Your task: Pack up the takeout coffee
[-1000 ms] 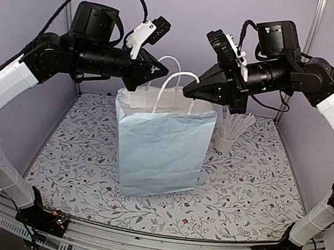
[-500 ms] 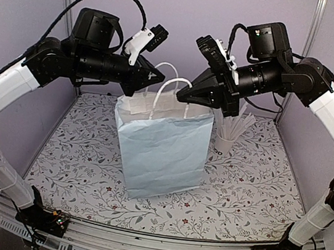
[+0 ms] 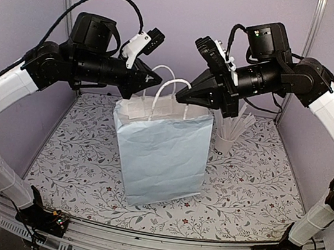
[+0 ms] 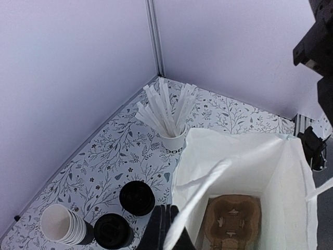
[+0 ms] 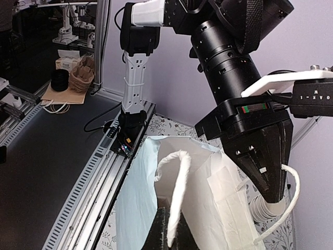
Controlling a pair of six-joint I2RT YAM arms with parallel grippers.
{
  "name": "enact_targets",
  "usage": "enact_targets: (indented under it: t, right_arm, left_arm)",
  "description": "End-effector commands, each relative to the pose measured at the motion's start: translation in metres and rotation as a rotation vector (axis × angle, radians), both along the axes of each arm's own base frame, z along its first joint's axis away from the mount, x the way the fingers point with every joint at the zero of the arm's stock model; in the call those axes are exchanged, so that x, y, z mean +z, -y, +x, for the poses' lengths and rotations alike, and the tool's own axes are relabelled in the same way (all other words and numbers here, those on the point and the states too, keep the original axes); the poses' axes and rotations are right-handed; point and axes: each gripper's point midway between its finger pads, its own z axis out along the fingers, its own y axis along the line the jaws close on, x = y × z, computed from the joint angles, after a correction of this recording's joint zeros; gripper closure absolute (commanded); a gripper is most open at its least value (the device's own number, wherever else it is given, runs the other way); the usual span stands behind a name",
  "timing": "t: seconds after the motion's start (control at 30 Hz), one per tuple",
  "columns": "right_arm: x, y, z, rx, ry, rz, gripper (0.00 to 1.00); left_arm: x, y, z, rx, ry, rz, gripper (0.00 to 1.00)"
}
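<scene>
A pale blue paper bag (image 3: 162, 155) hangs by its handles above mid-table with its mouth held open. My left gripper (image 3: 159, 80) is shut on the bag's far white handle (image 4: 208, 179). My right gripper (image 3: 178, 95) is shut on the near handle (image 5: 179, 187). In the left wrist view, a brown cardboard cup carrier (image 4: 231, 221) lies on the bag's floor. Two black-lidded takeout coffee cups (image 4: 137, 198) (image 4: 112, 230) stand on the table behind the bag, below my left gripper (image 4: 165, 229). In the top view the bag hides them.
A nested stack of whitish-rimmed cups (image 4: 60, 224) sits beside the lidded cups. A white cup of paper-wrapped straws (image 3: 223, 142) stands to the right of the bag near the back wall. Purple walls close in the back and sides.
Both grippers have dropped slightly and shifted a little left with the handles in them. The bag's top has followed them and its body leans a bit more.
</scene>
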Motion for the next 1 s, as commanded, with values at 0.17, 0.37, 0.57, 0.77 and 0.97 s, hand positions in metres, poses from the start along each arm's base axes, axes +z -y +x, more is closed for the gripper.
enact_targets:
  t: [0.17,0.37,0.57,0.77,0.97]
  right_arm:
    - [-0.013,-0.007,0.003,0.002,-0.008,-0.026,1.00]
    - [-0.020,-0.008,0.004,0.001,-0.010,-0.040,1.00]
    - [-0.037,0.004,-0.006,0.046,-0.012,-0.127,0.30]
    - [-0.037,0.018,-0.013,0.051,0.044,-0.144,0.23]
    - [-0.027,0.029,-0.013,0.007,0.081,-0.130,0.23]
  left_arm:
    - [0.005,-0.005,0.003,0.006,0.020,-0.028,1.00]
    - [-0.006,-0.003,-0.001,-0.020,-0.006,-0.015,0.68]
    - [-0.020,-0.007,0.005,0.027,-0.047,0.030,0.15]
    - [-0.021,-0.014,-0.004,0.016,-0.065,0.039,0.00]
    - [-0.025,-0.026,-0.010,0.028,-0.064,0.042,0.00]
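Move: Both hands still pinch the paper bag's handles. From the left hand the table spot for the bag lies about 9 cm back, 9 right and 40 below; from the right hand, some 2 ahead, 1 left and 43 below. From the left hand, the stacked lids are 17 ahead, 6 right, 37 below, and the lidded cup 18 ahead, 7 left, 36 below. Both hands sink 3–4 cm, lowering the paper bag, and spread their fingers partway down, letting go of its handles. ##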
